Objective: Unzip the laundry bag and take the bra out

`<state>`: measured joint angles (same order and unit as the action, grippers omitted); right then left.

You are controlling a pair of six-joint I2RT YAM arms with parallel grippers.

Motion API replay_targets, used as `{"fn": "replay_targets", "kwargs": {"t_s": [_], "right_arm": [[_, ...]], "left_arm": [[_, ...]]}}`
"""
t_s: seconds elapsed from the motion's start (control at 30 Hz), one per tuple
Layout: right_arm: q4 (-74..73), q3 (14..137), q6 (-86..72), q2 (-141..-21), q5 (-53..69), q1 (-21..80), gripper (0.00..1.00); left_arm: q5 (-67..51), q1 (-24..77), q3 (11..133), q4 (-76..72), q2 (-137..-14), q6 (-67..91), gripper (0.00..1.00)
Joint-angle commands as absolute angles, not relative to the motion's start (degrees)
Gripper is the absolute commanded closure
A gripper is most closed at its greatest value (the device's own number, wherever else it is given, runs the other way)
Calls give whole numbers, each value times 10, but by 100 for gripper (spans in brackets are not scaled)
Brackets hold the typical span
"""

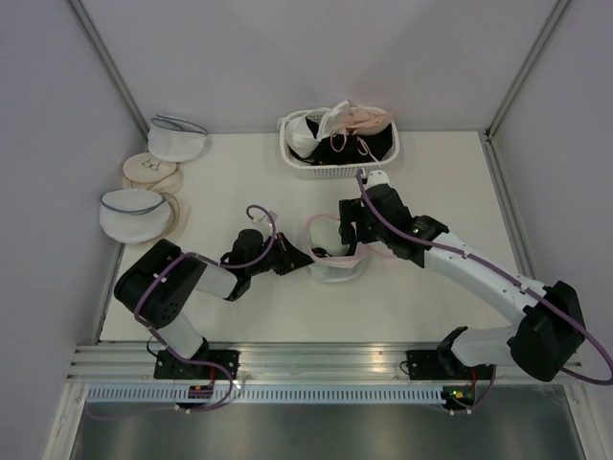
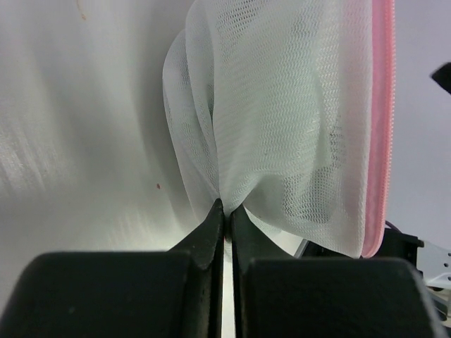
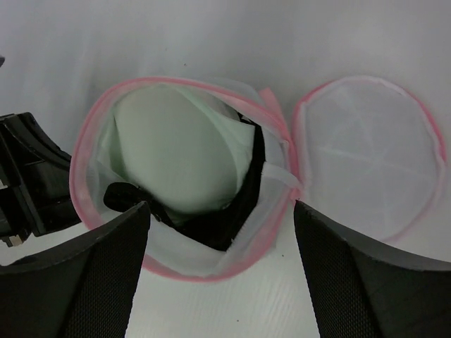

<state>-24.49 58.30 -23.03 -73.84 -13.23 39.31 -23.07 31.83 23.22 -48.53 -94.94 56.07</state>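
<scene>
The laundry bag lies unzipped at the table's middle, its pink zipper trim ringing two halves. One half lies flat and empty. The other half holds the bra, showing a pale cup lining with black edging and a black strap. My left gripper is shut on a pinch of the bag's white mesh at the bag's left side. My right gripper hovers open just above the filled half, one finger on either side of its near rim, holding nothing.
A white basket of other bras stands at the back centre. White mesh bags with blue-grey trim and beige round pads sit along the left wall. Walls close in the left, back and right sides.
</scene>
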Motion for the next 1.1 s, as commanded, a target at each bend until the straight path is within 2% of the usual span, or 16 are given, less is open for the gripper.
{"fn": "replay_targets", "kwargs": {"t_s": [0.0, 0.43, 0.5, 0.53, 0.6, 0.7, 0.73, 0.77, 1.07], "right_arm": [[-172, 585, -190, -777, -45, 395, 13], [-128, 650, -146, -948, -4, 395, 13], [-114, 658, -148, -969, -3, 395, 17], [-113, 663, -151, -976, -3, 395, 26], [-107, 668, -154, -986, -2, 395, 37], [-111, 666, -155, -989, -3, 394, 70], [-114, 666, -154, -987, -4, 394, 93], [-116, 662, -154, -979, -6, 394, 100], [-129, 608, -166, -826, -9, 395, 100]], "left_arm": [[-273, 316, 242, -512, -926, 553, 98], [-307, 317, 258, -491, -926, 537, 98], [-309, 317, 258, -490, -927, 536, 98], [-309, 317, 258, -490, -927, 535, 98], [-311, 317, 257, -489, -925, 534, 98], [-309, 317, 253, -483, -919, 527, 98], [-305, 317, 253, -479, -918, 522, 98], [-303, 317, 253, -476, -917, 522, 98], [-305, 317, 253, -480, -934, 520, 98]]}}
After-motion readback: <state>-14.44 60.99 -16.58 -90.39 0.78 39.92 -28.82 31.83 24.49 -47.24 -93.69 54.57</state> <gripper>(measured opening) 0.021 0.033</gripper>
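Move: The bra lies in the open laundry bag, its pale cup uppermost, about 3 cm ahead of the right hand, 7 cm to its left and some 11 cm below. The bag's flap lies opened back on the table, roughly 5 cm to that hand's right, level fore and aft, and 15 cm down; the basket stands about 27 cm ahead and 5 cm to the left, 13 cm lower. From the left hand, the bra is around 5 cm ahead, 5 cm to the right and about 1 cm higher. With fingers wide open, the right hand drops some 10 cm and swings about 7 cm left, edging forward and turning some 15 degrees counter-clockwise, down into the mouth of the laundry bag, where the fingers shut on the bra's pale cup and pinch it before the hand starts back up by about 3 cm, drawing slightly towards the base. The left hand keeps its pinch on the mesh at the bag's near left side, easing only a centimetre or so back and up while it turns slightly clockwise. ##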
